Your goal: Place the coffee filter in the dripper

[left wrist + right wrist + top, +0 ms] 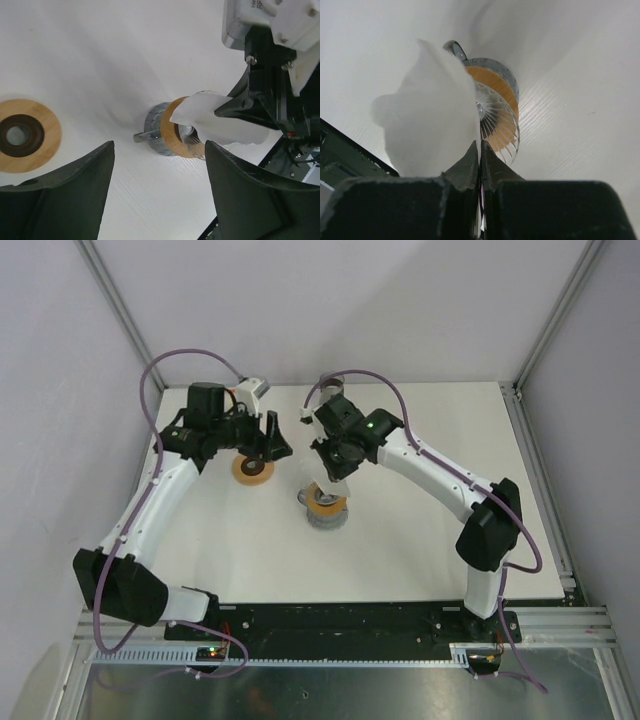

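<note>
The dripper (326, 510), a ribbed glass cone with a wooden collar on a grey base, stands mid-table. My right gripper (334, 478) hovers just above it, shut on the white paper coffee filter (427, 120). The filter hangs over the dripper's mouth (500, 107), and its edge is pinched at the right gripper's tips (480, 146). In the left wrist view the coffee filter (215, 120) overlaps the dripper's rim (170, 132). My left gripper (272, 437) is open and holds nothing, up and left of the dripper. Between its fingers (159, 145) the dripper shows.
A flat wooden ring with a dark centre (253, 471) lies on the table under the left gripper, and shows at the left edge of the left wrist view (22, 135). White walls and a metal frame (540, 490) enclose the table.
</note>
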Tool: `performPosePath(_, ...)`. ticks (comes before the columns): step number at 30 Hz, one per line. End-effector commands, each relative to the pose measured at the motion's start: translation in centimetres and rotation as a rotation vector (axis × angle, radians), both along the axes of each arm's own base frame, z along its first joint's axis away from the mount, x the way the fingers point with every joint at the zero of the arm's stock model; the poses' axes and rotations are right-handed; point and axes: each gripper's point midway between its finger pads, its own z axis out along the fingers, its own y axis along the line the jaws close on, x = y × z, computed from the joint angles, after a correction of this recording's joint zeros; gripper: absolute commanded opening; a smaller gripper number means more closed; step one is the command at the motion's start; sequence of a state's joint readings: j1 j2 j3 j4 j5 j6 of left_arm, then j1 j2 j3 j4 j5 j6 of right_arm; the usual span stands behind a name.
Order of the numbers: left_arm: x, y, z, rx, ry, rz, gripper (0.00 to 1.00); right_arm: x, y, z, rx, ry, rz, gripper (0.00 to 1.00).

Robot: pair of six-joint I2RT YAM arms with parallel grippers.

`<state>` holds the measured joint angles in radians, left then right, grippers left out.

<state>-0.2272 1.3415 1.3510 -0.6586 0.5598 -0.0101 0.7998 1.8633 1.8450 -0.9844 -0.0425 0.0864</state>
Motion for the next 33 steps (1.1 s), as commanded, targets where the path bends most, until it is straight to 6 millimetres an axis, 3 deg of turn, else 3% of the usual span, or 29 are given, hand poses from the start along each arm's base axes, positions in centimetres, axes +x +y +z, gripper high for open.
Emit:
performPosePath(1, 0.6, -2.3, -0.5, -0.034, 0.019, -0.011, 0.78, 0.0, 1.4, -0.2, 0.025, -0.018, 0.015, 0.12)
performPosePath(5, 0.7, -3.4, -1.3, -0.022, 0.027, -0.035, 0.78, 0.4, 1.4, 0.5, 0.027, -0.052, 0.003, 0.4)
performPosePath(7, 0.9, -3.5, -1.6, -0.013, 0.025, -0.036, 0.78, 0.7, 1.4, 1.5, 0.041, -0.08, 0.0, 0.48)
performPosePath(16, 1.4, -3.0, -0.9, 0.02, -0.034, -0.029, 0.79, 2.1, -0.1, 5.0, 0.013, -0.185, -0.019, 0.68)
performPosePath(22, 1.8, -2.9, -1.7, 0.041, -0.035, -0.034, 0.8, 2.2, 0.0, 7.3, 0.043, -0.251, 0.002, 0.74)
performPosePath(30, 2.5, -2.8, -2.5, 0.058, -0.022, -0.023, 0.8, 2.0, -0.6, 10.8, 0.039, -0.386, 0.015, 0.74)
performPosePath(32, 2.6, -2.7, -2.6, 0.058, -0.02, -0.021, 0.8, 2.1, -0.9, 11.8, 0.046, -0.427, 0.01, 0.7)
performPosePath(33, 2.6, -2.7, -2.6, 0.064, -0.03, -0.026, 0.8, 2.2, -1.3, 11.8, 0.043, -0.439, 0.006, 0.62)
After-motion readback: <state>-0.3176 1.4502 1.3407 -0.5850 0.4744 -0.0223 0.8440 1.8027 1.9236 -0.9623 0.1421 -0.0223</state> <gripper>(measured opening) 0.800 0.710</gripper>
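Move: The right hand pinches the coffee filter above the dripper, whose middle is about 2 cm back, 2 cm left and 8 cm below; the glass server holding it is in line beneath, some 14 cm down. From the open left hand, the filter is roughly 9 cm right, 4 cm back and 10 cm below, the dripper 10 cm right, 6 cm back and 15 cm down, and the wooden ring 5 cm ahead, 6 cm left on the table, 25 cm below. Right fingers release the filter, then rise about 5 cm; left hand goes right and down, towards the filter. ##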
